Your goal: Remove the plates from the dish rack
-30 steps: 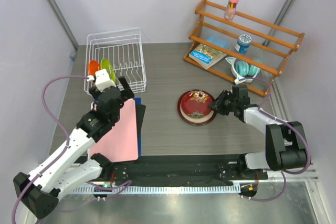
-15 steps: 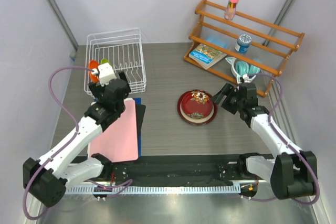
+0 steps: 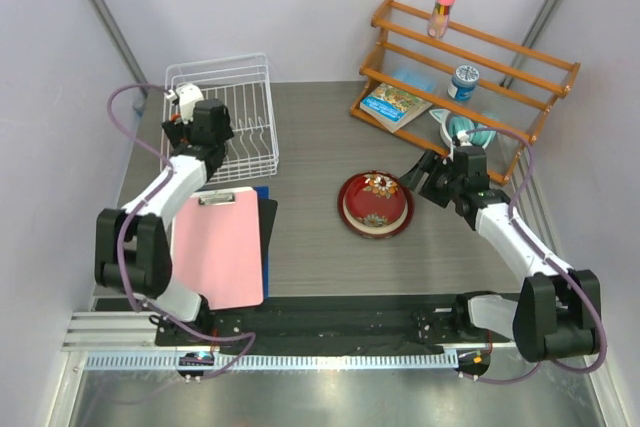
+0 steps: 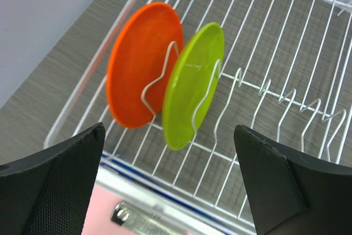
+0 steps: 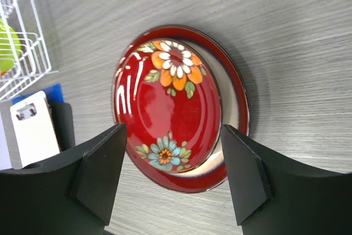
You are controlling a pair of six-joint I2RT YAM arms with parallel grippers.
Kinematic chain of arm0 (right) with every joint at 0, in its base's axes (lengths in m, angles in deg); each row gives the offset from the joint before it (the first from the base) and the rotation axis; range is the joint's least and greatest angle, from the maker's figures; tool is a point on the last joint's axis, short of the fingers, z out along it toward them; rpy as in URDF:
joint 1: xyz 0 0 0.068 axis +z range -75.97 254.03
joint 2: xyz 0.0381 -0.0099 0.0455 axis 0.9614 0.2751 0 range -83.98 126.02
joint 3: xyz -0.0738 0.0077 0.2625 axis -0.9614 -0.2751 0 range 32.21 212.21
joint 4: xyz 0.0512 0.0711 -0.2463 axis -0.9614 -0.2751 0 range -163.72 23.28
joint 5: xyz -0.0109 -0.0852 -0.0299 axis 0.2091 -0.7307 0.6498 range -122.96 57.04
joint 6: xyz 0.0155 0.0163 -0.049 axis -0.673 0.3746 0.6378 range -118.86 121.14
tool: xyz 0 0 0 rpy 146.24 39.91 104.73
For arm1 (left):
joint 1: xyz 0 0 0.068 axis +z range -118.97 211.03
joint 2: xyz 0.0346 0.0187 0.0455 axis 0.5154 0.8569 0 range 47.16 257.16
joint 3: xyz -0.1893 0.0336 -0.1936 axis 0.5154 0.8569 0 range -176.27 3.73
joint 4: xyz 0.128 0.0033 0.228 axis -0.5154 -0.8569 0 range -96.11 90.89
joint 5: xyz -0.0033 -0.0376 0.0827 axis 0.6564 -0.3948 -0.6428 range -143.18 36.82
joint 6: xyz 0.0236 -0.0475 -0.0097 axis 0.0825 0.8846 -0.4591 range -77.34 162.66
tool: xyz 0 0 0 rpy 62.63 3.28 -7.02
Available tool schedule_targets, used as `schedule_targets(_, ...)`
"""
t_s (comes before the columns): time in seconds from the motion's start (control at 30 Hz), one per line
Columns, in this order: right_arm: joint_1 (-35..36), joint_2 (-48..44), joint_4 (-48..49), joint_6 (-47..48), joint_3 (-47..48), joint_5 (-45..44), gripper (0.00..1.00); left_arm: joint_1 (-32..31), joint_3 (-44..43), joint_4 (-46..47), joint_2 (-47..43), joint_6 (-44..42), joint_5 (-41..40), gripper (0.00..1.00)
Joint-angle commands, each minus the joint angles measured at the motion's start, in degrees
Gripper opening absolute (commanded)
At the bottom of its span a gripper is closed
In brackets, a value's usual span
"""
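The white wire dish rack (image 3: 235,107) stands at the back left. In the left wrist view an orange plate (image 4: 140,72) and a lime green plate (image 4: 190,86) stand upright between its prongs (image 4: 286,53). My left gripper (image 3: 196,119) hovers over them, open, with nothing between its fingers (image 4: 168,133). From above the arm hides both plates. Mid-table, the dark red floral plate (image 3: 375,197) lies on the cream plate with a maroon rim (image 5: 234,100). My right gripper (image 3: 420,175) stands open just right of the stack, its fingers (image 5: 173,130) apart above the red plate (image 5: 165,103), touching nothing.
A pink clipboard (image 3: 215,247) lies in front of the rack over a blue and black pad. At the back right a wooden slatted shelf (image 3: 470,47) holds a book (image 3: 395,102), a can (image 3: 463,82), a pink-capped bottle (image 3: 444,2) and a teal bowl (image 3: 468,130).
My left arm has swung from above the clipboard back over the rack's left side. My right gripper has opened at the stacked plates' edge and drawn back a little to the right.
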Motion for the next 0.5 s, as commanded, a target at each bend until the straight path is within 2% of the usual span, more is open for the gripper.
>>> schedule_targets(0.0,-0.18,3.03,3.92,1.02,1.41,2.1,0.73,1.84,-4.35,4.37,5.22,-0.77,4.12,0.99)
schedule_targets(0.17,-0.18,6.9,5.07,1.54,1.15,3.69,0.72,4.3,-8.4,2.26,12.69,0.55,4.66,0.99)
schedule_targets(0.33,-0.27,8.75,5.6,2.42,1.06,3.69,0.72,5.45,-9.29,2.7,15.08,0.99,4.48,0.97)
schedule_targets(0.4,-0.27,9.72,6.03,2.51,0.97,4.04,0.72,5.45,-9.72,2.88,15.78,0.55,4.83,0.8)
schedule_targets(0.47,-0.18,10.33,6.04,2.69,0.97,4.21,0.72,5.45,-9.38,2.7,15.44,1.34,4.13,0.76)
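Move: The lime plate stands in the dish rack about 7 cm ahead of the left hand, 3 cm to its left and 10 cm below. The orange plate is some 5 cm to the left of the lime one, and the pink clipboard's middle is about 21 cm back from the left hand, 2 cm to its right and 17 cm below. From the right hand, the lime plate lies roughly 55 cm left and 15 cm ahead, 3 cm lower; the red flowered plate is about 9 cm left, 3 cm ahead, 8 cm below. Left fingers sink about 7 cm and forward around the lime plate, starting to close; right hand lowers 4 cm. ##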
